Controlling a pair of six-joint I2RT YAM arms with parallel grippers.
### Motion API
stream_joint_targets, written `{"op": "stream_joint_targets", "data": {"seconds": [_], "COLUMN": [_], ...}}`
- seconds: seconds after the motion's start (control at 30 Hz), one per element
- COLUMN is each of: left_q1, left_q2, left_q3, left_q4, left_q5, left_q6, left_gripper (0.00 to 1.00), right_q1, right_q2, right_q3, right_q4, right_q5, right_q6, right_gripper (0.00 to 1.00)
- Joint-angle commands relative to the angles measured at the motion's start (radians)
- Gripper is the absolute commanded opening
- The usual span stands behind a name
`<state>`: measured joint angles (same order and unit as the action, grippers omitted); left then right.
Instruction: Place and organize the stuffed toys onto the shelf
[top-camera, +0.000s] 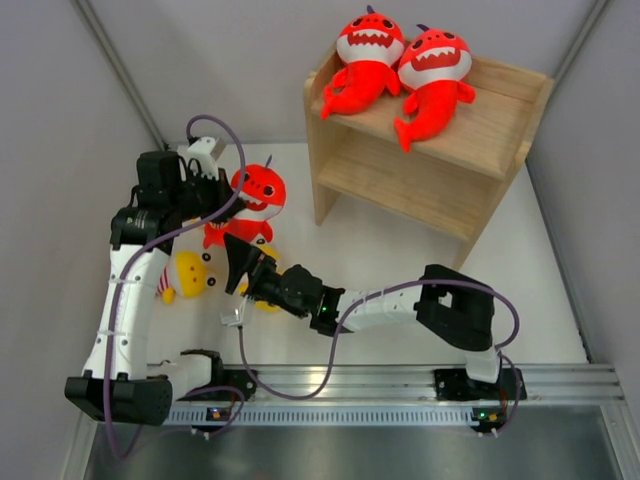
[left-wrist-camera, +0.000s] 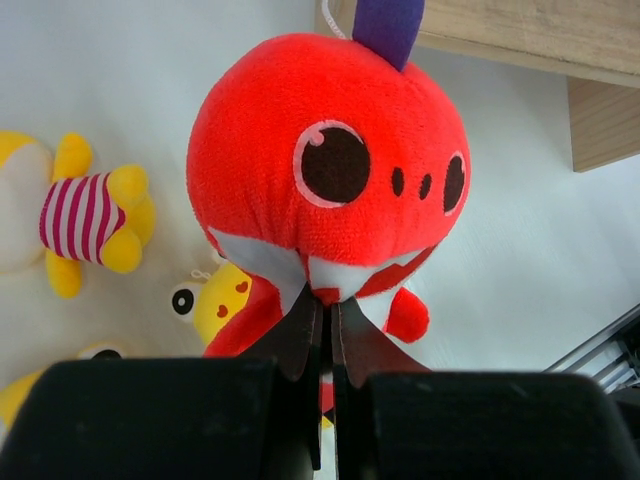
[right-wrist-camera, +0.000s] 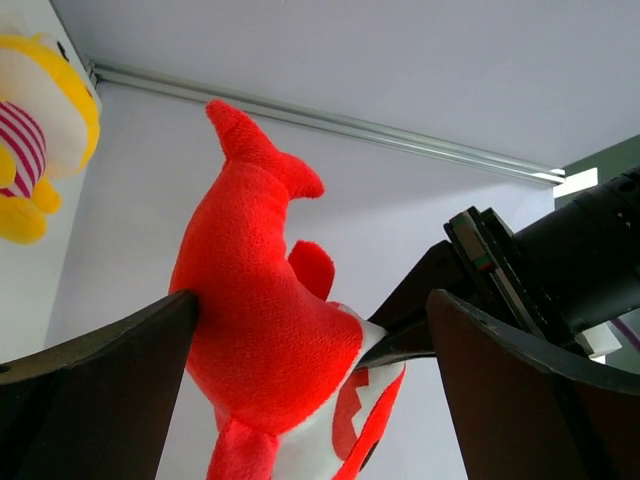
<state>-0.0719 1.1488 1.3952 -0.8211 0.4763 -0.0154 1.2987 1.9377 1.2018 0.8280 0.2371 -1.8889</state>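
Observation:
Two red sharks (top-camera: 368, 60) (top-camera: 433, 75) lie side by side on the top tier of the wooden shelf (top-camera: 490, 120). A third red shark (top-camera: 260, 190) hangs off the table, and my left gripper (left-wrist-camera: 328, 312) is shut on the white edge of its mouth (left-wrist-camera: 335, 275). My right gripper (right-wrist-camera: 311, 296) is open around that shark's body (right-wrist-camera: 265, 310), its left finger touching the shark's back. Yellow striped toys lie on the table: one (top-camera: 188, 274) by the left arm, one (top-camera: 266, 298) half hidden under my right gripper (top-camera: 245, 266).
The shelf's lower tier (top-camera: 400, 185) shows bare wood. More yellow toys (left-wrist-camera: 90, 215) (left-wrist-camera: 215, 300) lie under the hanging shark. Grey walls close in on both sides, and a metal rail (top-camera: 400, 385) runs along the near edge.

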Motion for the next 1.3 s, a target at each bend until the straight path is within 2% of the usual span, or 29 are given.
{"op": "stream_joint_targets", "data": {"seconds": [0.0,0.23,0.53,0.63,0.67,0.73,0.8,0.83,0.9,1.0,1.03,1.1,1.13,1.2,1.27], "left_q1": [-0.002,0.000,-0.002,-0.002,0.000,-0.002,-0.002,-0.002,-0.002,-0.002,-0.002,0.000,0.000,0.000,0.000], "left_q2": [0.002,0.022,-0.004,-0.014,-0.015,-0.018,-0.021,-0.021,-0.029,-0.044,-0.056,-0.069,-0.075,-0.080,-0.083], "left_q3": [0.062,0.083,0.044,0.039,0.038,0.036,0.034,0.034,0.031,0.030,0.033,0.045,0.076,0.116,0.183], "left_q4": [0.000,0.000,-0.001,-0.001,-0.001,-0.001,-0.001,-0.001,-0.001,-0.001,-0.001,-0.004,-0.012,-0.038,-0.049], "left_q5": [-0.008,-0.004,0.035,0.044,0.048,0.050,0.044,0.038,0.013,-0.039,-0.053,-0.114,-0.143,-0.229,-0.286], "left_q6": [0.006,0.006,-0.006,-0.009,-0.014,-0.012,-0.009,-0.005,0.006,0.038,0.055,0.071,0.086,0.101,0.121], "left_gripper": [0.00,0.00,0.00,0.00,0.00,0.00,0.00,0.00,0.00,0.29,0.51,0.67,0.77,0.85,0.92], "right_q1": [-0.015,-0.012,-0.039,-0.052,-0.053,-0.055,-0.052,-0.050,-0.044,-0.021,-0.018,-0.016,-0.016,-0.024,-0.024], "right_q2": [-0.031,-0.072,0.020,0.043,0.047,0.041,0.018,0.007,-0.048,-0.164,-0.245,-0.337,-0.426,-0.498,-0.583], "right_q3": [-0.036,-0.061,0.061,0.096,0.102,0.116,0.091,0.076,0.022,-0.034,-0.041,-0.024,-0.007,0.062,0.103], "right_q4": [0.017,0.016,0.069,0.092,0.094,0.080,0.095,0.118,0.129,0.067,-0.058,-0.252,-0.496,-0.691,-0.821], "right_q5": [0.047,0.065,0.099,0.111,0.120,0.131,0.136,0.131,0.123,0.134,0.133,0.107,0.046,-0.024,-0.053], "right_q6": [-0.033,0.002,0.004,0.023,0.030,0.037,0.037,0.043,0.047,0.153,0.195,0.295,0.406,0.524,0.554], "right_gripper": [1.00,0.99,0.99,0.70,0.56,0.44,0.11,0.00,0.00,0.00,0.00,0.00,0.00,0.00,0.00]}}
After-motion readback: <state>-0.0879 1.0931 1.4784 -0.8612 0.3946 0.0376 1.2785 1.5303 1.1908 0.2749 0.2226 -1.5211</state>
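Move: The red shark is in the left hand's shut fingers, its middle about 2 cm right of them and slightly below; the open right gripper is roughly 9 cm back from the left hand. From the right hand the shark's middle is about 8 cm ahead and 2 cm left, tail end nearest. On the table, some 22 cm below the right hand, one yellow toy lies about 5 cm ahead and 1 cm left, another 4 cm ahead and 20 cm left. Right hand edges forward, pinches the shark's tail end, then draws some 6 cm right and up as left opens. ##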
